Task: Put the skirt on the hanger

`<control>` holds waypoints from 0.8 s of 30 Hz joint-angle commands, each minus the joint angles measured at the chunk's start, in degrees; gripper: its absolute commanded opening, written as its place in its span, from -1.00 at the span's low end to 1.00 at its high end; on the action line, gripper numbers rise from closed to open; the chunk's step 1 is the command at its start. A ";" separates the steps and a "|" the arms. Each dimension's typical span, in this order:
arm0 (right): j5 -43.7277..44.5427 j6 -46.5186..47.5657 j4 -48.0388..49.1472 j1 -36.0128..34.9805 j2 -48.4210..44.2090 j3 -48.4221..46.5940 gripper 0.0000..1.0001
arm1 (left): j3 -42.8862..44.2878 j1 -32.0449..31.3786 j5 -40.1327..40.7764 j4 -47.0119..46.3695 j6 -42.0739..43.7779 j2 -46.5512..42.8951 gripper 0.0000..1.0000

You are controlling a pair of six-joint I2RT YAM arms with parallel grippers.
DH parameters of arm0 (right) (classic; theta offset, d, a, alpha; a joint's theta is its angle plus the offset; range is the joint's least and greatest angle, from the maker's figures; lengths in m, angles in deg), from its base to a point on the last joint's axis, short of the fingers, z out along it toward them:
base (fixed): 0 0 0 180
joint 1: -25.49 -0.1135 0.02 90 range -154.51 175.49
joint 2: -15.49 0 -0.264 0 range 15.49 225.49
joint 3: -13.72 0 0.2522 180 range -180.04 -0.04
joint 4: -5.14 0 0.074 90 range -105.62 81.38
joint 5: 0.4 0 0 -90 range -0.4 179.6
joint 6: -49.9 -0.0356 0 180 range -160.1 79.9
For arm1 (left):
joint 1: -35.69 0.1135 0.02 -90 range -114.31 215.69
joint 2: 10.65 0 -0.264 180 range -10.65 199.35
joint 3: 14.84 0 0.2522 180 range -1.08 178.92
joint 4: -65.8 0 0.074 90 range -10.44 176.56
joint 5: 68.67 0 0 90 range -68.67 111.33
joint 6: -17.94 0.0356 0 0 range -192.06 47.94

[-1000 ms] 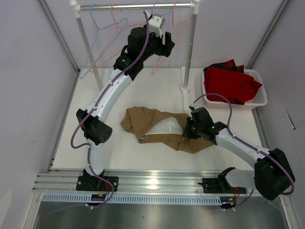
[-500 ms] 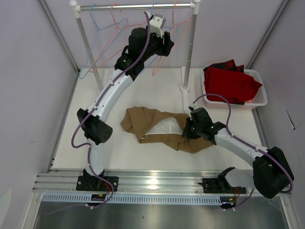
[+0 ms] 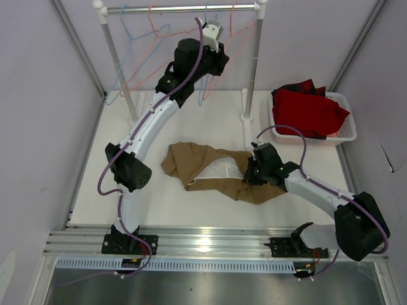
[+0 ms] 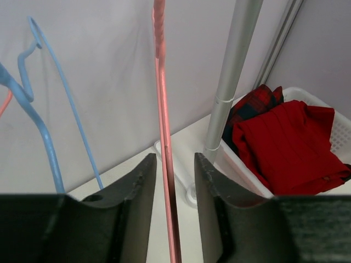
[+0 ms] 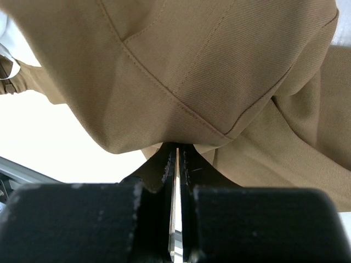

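The tan skirt [image 3: 191, 162] lies crumpled on the table's middle, its pale lining [image 3: 224, 170] showing. My right gripper [image 3: 248, 173] is shut on a fold of the skirt's right edge; in the right wrist view the cloth [image 5: 219, 82] bulges over the shut jaws [image 5: 176, 149]. My left gripper [image 3: 215, 58] is raised at the clothes rack. In the left wrist view its jaws [image 4: 175, 158] are open, with the salmon-pink hanger wire [image 4: 163, 109] running upright between them and apparently touching neither finger. The pink hanger [image 3: 236, 28] hangs from the rail.
The rack's rail [image 3: 178, 9] and two poles [image 3: 253, 63] stand at the back, with light blue hangers [image 3: 127, 57] [image 4: 49, 142] on the left. A white basket [image 3: 346, 130] holding a red garment [image 3: 311, 111] [image 4: 285, 142] sits at the back right.
My left gripper has stayed almost still at the rack. My right gripper still holds the skirt fold.
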 commanded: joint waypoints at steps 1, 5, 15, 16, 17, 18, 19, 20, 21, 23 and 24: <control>-0.16 0.94 1.62 0.46 0.57 -0.27 -1.00 | 1.51 0.31 0.60 -2.40 0.99 0.18 -0.34; -0.25 1.29 1.71 0.63 0.93 -0.36 -1.00 | 1.95 0.31 0.78 -2.32 1.16 0.09 -0.59; -0.86 1.64 2.06 1.07 1.81 -0.54 -1.00 | 4.32 0.31 1.74 -1.97 1.16 -0.26 -1.00; -0.86 1.55 2.06 1.07 1.89 -0.54 -1.00 | 4.32 0.22 2.09 -1.96 1.16 -0.44 -1.00; -0.95 1.73 2.15 1.16 1.98 -0.54 -1.00 | 4.58 0.22 2.88 -1.88 1.08 -0.44 -1.00; -0.86 1.73 2.15 1.16 1.98 -0.45 -1.00 | 5.02 0.22 3.41 -1.79 1.07 -0.61 -1.00; -0.95 1.81 2.24 1.07 2.16 -0.54 -1.00 | 5.11 0.31 3.94 -1.70 1.07 -0.87 -1.00; -1.04 1.82 2.24 1.16 2.16 -0.54 -1.00 | 5.29 0.22 4.20 -1.70 1.16 -0.96 -1.00; -1.13 1.82 2.41 1.25 2.25 -0.54 -1.00 | 5.55 0.22 4.38 -1.70 1.16 -1.31 -1.00; -1.13 1.82 2.41 1.33 2.42 -0.54 -1.00 | 6.16 0.31 4.38 -1.61 1.34 -1.66 -1.00; -1.21 1.82 2.59 1.25 2.51 -0.54 -1.00 | 6.34 0.22 4.38 -1.44 1.34 -1.93 -1.00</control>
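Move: The right-hand pink hanger already stands between the left hand's open fingers, its upper wires level with the pads and barely a centimetre ahead. The blue hanger hangs about 8 cm to this hand's left, roughly level with it. The rack's right post is some 10 cm to the right and 5 cm farther out. From the right hand, the pink hanger is about 27 cm ahead, 9 cm left and 35 cm above. Staying nearly in place at first, the left hand shuts its fingers from less than half open and pinches the pink hanger's wires just below the twisted neck. Then it rises about 2 cm and eases 1 cm to the left, away from the right post, still pointing forward and to the right and keeping that pinch. ##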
